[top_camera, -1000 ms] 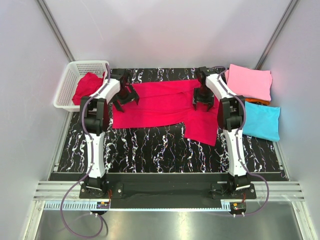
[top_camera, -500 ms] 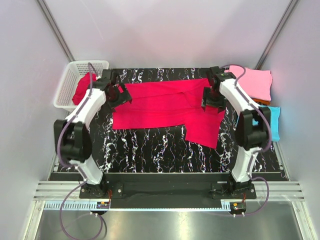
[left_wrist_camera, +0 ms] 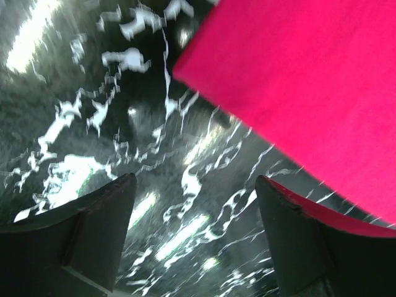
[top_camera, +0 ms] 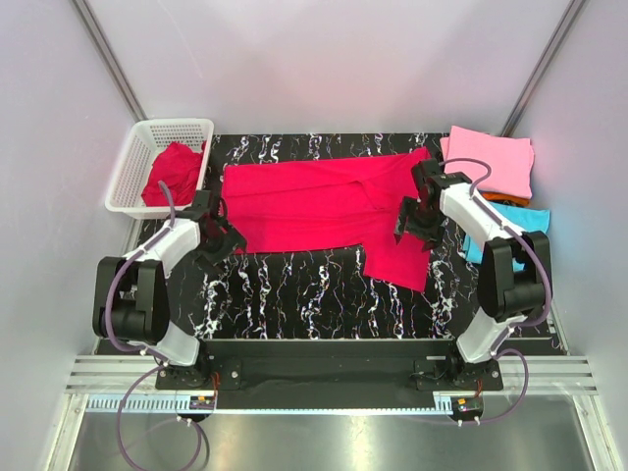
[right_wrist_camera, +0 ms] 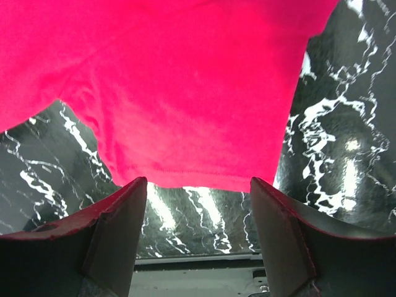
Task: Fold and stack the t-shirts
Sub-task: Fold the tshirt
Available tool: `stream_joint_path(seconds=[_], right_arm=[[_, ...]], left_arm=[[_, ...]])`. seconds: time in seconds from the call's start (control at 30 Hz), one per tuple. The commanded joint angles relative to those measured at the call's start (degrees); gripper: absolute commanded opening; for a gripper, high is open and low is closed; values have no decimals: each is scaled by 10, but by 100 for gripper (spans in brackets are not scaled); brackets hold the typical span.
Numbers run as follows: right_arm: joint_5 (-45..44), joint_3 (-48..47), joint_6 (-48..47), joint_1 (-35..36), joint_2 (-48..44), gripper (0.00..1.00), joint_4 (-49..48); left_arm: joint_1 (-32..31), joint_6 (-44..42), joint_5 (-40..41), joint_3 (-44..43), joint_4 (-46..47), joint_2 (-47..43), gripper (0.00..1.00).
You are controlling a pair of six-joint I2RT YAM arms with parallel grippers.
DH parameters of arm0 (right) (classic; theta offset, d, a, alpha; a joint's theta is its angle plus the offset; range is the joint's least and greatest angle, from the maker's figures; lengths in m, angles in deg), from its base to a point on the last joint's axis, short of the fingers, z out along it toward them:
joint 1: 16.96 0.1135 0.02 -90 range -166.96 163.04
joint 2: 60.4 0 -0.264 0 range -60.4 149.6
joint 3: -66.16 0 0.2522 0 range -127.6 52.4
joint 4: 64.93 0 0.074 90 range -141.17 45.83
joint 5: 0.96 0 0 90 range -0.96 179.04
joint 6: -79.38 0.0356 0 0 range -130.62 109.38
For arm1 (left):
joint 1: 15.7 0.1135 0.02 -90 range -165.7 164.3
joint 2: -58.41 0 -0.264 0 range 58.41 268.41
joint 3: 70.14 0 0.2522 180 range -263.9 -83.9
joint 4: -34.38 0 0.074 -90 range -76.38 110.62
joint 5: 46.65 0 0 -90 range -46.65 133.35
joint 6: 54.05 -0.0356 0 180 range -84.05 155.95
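Observation:
A crimson t-shirt (top_camera: 324, 201) lies spread flat across the black marbled table (top_camera: 294, 285), one sleeve (top_camera: 397, 260) reaching toward the near side. My left gripper (top_camera: 220, 238) hovers low at the shirt's near-left corner. In the left wrist view it (left_wrist_camera: 195, 179) is open over bare table, the shirt's edge (left_wrist_camera: 297, 80) just ahead and to the right. My right gripper (top_camera: 410, 224) sits over the shirt's right part. In the right wrist view it (right_wrist_camera: 198, 180) is open and empty above the sleeve hem (right_wrist_camera: 185, 80).
A white mesh basket (top_camera: 132, 167) at the far left holds another crumpled red shirt (top_camera: 175, 172). At the far right lie a folded pink shirt (top_camera: 491, 162), an orange one (top_camera: 507, 200) under it, and a turquoise one (top_camera: 525, 224).
Both grippers have drawn back from over the middle of the shirt's left and right parts toward the near side. The left one has moved off the cloth and narrowed slightly. The shirt now lies flatter.

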Motion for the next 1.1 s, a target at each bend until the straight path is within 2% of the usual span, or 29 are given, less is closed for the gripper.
stream_joint_path(seconds=[0.0,0.33,0.57,0.83,0.87,1.0,1.07], right_arm=[[26,18,16,-1,-49,74,-28],[38,50,24,-1,-68,75,-29],[35,52,27,-1,-65,75,-24],[29,48,34,-1,-66,74,-17],[30,50,35,-1,-66,74,-17],[30,55,38,0,-64,74,-17],[28,56,39,-1,-68,74,-16]], left_arm=[[17,31,9,-5,79,-27,81],[36,37,81,-31,84,16,78],[38,36,68,-36,115,56,63],[41,32,70,-48,110,74,58],[42,32,70,-49,110,79,56],[42,35,60,-53,110,89,39],[42,35,60,-52,107,85,35]])
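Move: The folded shirt's near-left corner lies flat on the table about 5 cm ahead of the open left hand, 3 cm to its left and some 3 cm below. From that hand, the shirt's middle is about 17 cm ahead and 19 cm to the right, and the white basket about 24 cm ahead and 17 cm to the left. From the right hand, which hovers over the shirt's near-right part, the corner is roughly 47 cm left, 3 cm ahead and 7 cm below. The shirt's near-left corner is what the left hand goes for: it travels forward and left about 6 cm at a level height, then sinks a couple of centimetres, turning slightly counter-clockwise. Its wide fingers narrow to well under half open astride the corner's tip, not yet shut. The empty right hand eases back 2 cm, staying open. ##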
